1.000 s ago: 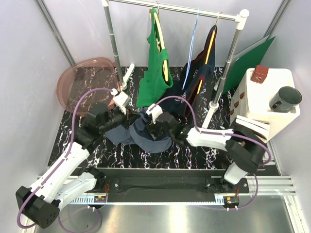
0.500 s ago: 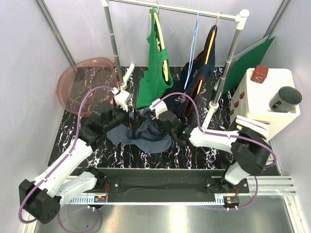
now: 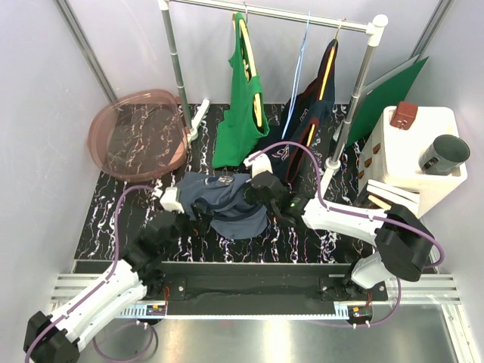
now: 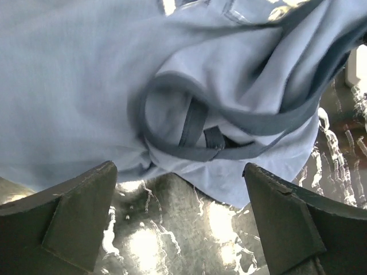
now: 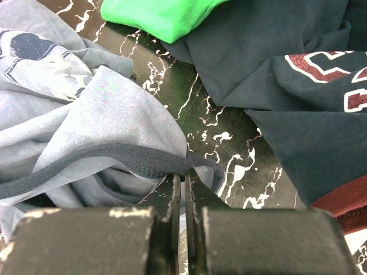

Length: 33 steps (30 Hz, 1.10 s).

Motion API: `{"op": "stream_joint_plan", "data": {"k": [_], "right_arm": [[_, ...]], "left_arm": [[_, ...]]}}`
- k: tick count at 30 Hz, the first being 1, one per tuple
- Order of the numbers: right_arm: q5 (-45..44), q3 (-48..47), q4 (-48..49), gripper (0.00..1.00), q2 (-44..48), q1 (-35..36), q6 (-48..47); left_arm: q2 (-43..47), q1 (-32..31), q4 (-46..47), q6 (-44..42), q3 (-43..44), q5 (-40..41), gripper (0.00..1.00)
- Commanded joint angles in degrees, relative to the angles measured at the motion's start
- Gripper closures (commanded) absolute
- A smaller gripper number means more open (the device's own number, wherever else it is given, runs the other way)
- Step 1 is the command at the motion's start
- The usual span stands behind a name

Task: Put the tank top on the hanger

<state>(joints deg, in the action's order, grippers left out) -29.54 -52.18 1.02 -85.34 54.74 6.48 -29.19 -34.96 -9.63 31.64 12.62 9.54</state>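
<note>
The slate blue-grey tank top (image 3: 227, 204) lies crumpled on the black marbled table, mid-view. In the right wrist view my right gripper (image 5: 184, 177) is shut on the dark trim at the right edge of the tank top (image 5: 103, 114); from above, the right gripper (image 3: 248, 200) sits on the cloth's right side. My left gripper (image 3: 198, 224) is open at the cloth's near-left edge, touching nothing. Its wrist view shows the left gripper (image 4: 179, 169) with jaws wide apart over bare table, and the tank top (image 4: 114, 86) with its looped dark straps just beyond. The thin light-blue hanger (image 3: 301, 68) hangs empty on the rail.
A clothes rack (image 3: 272, 11) spans the back, holding a green top (image 3: 243, 113) and a navy top (image 3: 306, 121) on yellow hangers. A pink basin (image 3: 140, 136) sits far left. A white box (image 3: 420, 151) with a dark cup and a green board (image 3: 389, 94) stand right.
My left gripper opened, let go of the tank top and drew back toward the near left. My right gripper shut on the tank top's right edge. The cloth settled flatter.
</note>
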Motion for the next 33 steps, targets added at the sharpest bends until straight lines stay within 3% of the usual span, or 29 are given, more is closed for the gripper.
{"op": "stream_joint_plan", "data": {"k": [1,5,12,18,22,23,25,26,27,29,33], "right_arm": [[-1.93,-2.75,-0.66,1.00,0.53,0.10,3.09],[-0.43,-2.13,-0.75,1.00,1.14,0.02,4.15],[0.10,0.15,-0.67,1.00,3.16,0.02,5.38],[0.62,1.03,-0.75,1.00,3.34,0.10,5.82],[0.98,1.03,-0.67,1.00,3.07,0.02,5.91],[1.06,1.12,-0.66,1.00,3.16,0.02,6.00],[0.89,1.03,-2.86,1.00,3.51,0.10,6.09],[0.89,0.60,-3.30,1.00,3.69,0.02,6.26],[0.63,0.24,-3.91,1.00,4.04,0.02,6.35],[0.01,-1.16,-6.37,1.00,5.27,0.01,6.44],[-2.80,-4.50,-11.82,1.00,8.78,0.02,6.26]], "left_arm": [[3.44,-0.55,11.10,11.16,-6.63,1.71,0.07],[-1.28,-0.55,20.16,14.15,-10.94,1.09,0.13],[-14.13,-0.46,33.96,15.73,-10.16,0.04,0.29],[-18.36,-0.46,36.43,16.09,-10.07,0.74,0.40],[-18.27,-0.46,37.23,16.26,-10.34,1.09,0.57],[-18.27,-0.55,37.05,16.26,-10.25,0.92,0.67],[-17.40,-0.55,35.92,16.26,-9.99,0.83,0.78],[-16.61,-0.46,33.65,16.18,-9.20,0.83,0.90],[-15.56,-0.46,32.23,15.65,-8.67,0.83,0.94],[-11.26,-0.55,24.98,14.34,-5.53,2.31,0.99],[-4.39,-0.20,6.68,5.31,5.89,8.99,0.96]]}}
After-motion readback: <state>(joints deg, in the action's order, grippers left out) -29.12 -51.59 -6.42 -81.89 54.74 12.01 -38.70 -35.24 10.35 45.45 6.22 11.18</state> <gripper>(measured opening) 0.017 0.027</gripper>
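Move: The grey-blue tank top's near dark trim loop, beside the armhole, lies about 2 cm ahead of the open left gripper, 3 cm to its right and 4 cm below. The strap end already held by the right gripper is roughly 7 cm ahead, 14 cm right and 4 cm above; the printed patch some 11 cm ahead, 8 cm right and 5 cm below. From the right hand, that trim loop lies about 6 cm back, 12 cm left and 8 cm below. Sink the left gripper about 4 cm onto the tank top's near dark trim, easing it forward and right by some 2 cm each and rolling its left side down about 15 degrees. Close the wide-open fingers to pinch the trim, then start raising it. Keep the right gripper shut on its strap and draw it slightly back and right near the end. ##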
